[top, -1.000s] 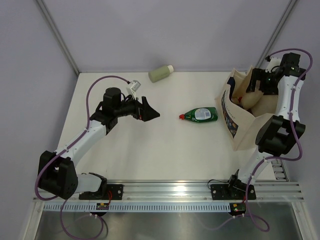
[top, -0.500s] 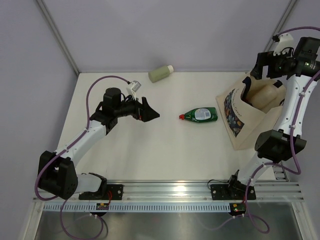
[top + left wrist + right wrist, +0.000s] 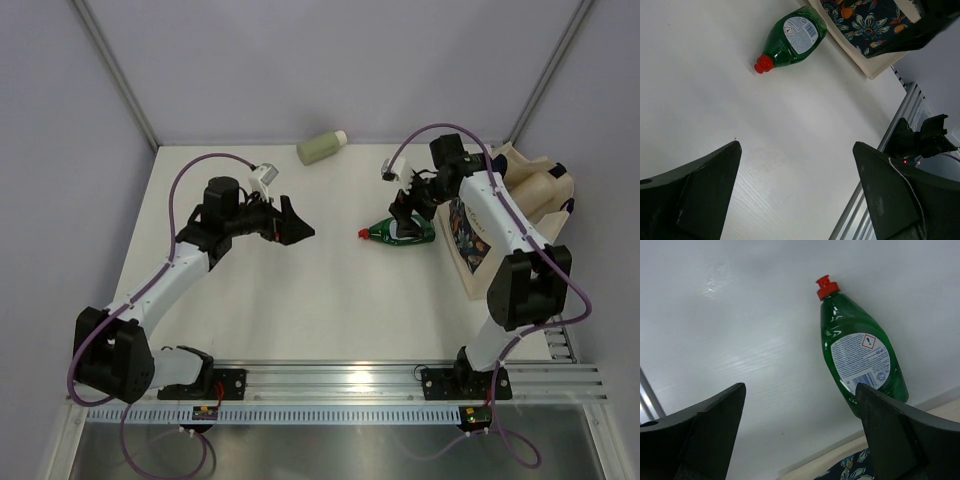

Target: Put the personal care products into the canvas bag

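A green bottle (image 3: 402,230) with a red cap lies on its side on the white table, cap pointing left; it shows in the left wrist view (image 3: 793,36) and the right wrist view (image 3: 860,357). My right gripper (image 3: 409,207) hovers open just above it, with mostly bare table between the fingers (image 3: 800,386). A pale sage-green cylinder (image 3: 322,146) lies by the back wall. The canvas bag (image 3: 532,190) slumps at the right, its printed panel (image 3: 464,232) facing left. My left gripper (image 3: 300,222) is open and empty (image 3: 796,145), well left of the green bottle. The bag's contents are partly visible.
An aluminium rail (image 3: 330,378) with both arm bases runs along the near edge. Grey walls close the back and sides. The bag's panel (image 3: 865,22) lies right behind the green bottle's base, and its edge (image 3: 840,462) shows under my right gripper.
My right arm swung from above the bag leftward and down to over the green bottle. The bag slumped flatter. The left arm hardly moved.
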You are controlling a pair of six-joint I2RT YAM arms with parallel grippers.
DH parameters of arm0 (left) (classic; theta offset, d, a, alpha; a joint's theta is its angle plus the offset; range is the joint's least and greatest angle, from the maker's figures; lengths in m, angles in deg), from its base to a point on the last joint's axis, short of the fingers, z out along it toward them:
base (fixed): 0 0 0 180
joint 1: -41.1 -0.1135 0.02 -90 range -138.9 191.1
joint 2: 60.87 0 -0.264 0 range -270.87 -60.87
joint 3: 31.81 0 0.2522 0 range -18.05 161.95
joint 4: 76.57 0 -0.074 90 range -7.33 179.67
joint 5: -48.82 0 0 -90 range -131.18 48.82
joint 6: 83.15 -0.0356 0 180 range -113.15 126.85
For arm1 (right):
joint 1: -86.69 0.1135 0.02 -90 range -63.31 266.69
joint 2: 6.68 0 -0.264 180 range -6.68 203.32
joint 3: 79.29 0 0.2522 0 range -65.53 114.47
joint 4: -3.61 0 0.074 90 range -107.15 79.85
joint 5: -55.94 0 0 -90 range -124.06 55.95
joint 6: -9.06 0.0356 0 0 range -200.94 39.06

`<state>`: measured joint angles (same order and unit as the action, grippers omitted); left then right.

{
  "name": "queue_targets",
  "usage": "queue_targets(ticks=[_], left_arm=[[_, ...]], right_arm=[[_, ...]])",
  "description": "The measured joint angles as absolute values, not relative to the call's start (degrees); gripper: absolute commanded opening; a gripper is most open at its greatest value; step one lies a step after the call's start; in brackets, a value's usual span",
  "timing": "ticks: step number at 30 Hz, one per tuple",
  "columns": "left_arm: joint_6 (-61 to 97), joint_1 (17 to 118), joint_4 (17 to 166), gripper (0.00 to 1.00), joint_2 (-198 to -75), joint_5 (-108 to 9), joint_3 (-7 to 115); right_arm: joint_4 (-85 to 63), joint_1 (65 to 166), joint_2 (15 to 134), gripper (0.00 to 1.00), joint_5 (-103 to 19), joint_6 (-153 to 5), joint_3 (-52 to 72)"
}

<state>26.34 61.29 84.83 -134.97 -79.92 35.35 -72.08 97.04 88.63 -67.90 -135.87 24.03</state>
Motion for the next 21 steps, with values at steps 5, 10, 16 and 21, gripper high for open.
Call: queue_targets(ticks=[5,10,16,21], left_arm=[[26.29,60.37,84.10,0.99,-131.61,-78.96,34.20],[26.10,59.82,83.14,0.99,-130.78,-78.32,33.98],[25.70,59.54,81.46,0.99,-130.12,-77.29,33.85],[25.68,59.23,80.93,0.99,-127.22,-76.68,32.36]], right_arm=[[-64.73,97.76,95.53,1.00,-59.86,-135.13,24.05],[-61.94,100.95,102.99,1.00,-54.17,-139.35,25.73],[-62.15,104.30,111.77,0.99,-48.84,-145.73,29.97],[-65.28,104.54,114.70,1.00,-46.52,-149.31,32.35]])
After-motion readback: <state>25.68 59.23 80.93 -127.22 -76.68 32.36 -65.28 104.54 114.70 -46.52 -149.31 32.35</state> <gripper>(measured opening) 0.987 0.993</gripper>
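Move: The green bottle lies on the table about 7 cm ahead of the right hand, 2 cm to its right and some 15 cm below. The canvas bag's middle is roughly 26 cm to the right of the bottle, about level with it in reach; a pale green bottle lies some 30 cm beyond the green one and 22 cm to its left. From the left hand the green bottle is about 11 cm ahead, 28 cm to the right and 18 cm below. Wide-open fingers of the right hand come down astride the green bottle around its label, one at each side; a firm touch can't be made out. The hand sinks about 13.5 cm while reaching 7.5 cm forward, its fingers steepening by some 25 degrees towards straight down and the hand turning slightly counter-clockwise. The empty left hand eases a little left, away from the bottle. ##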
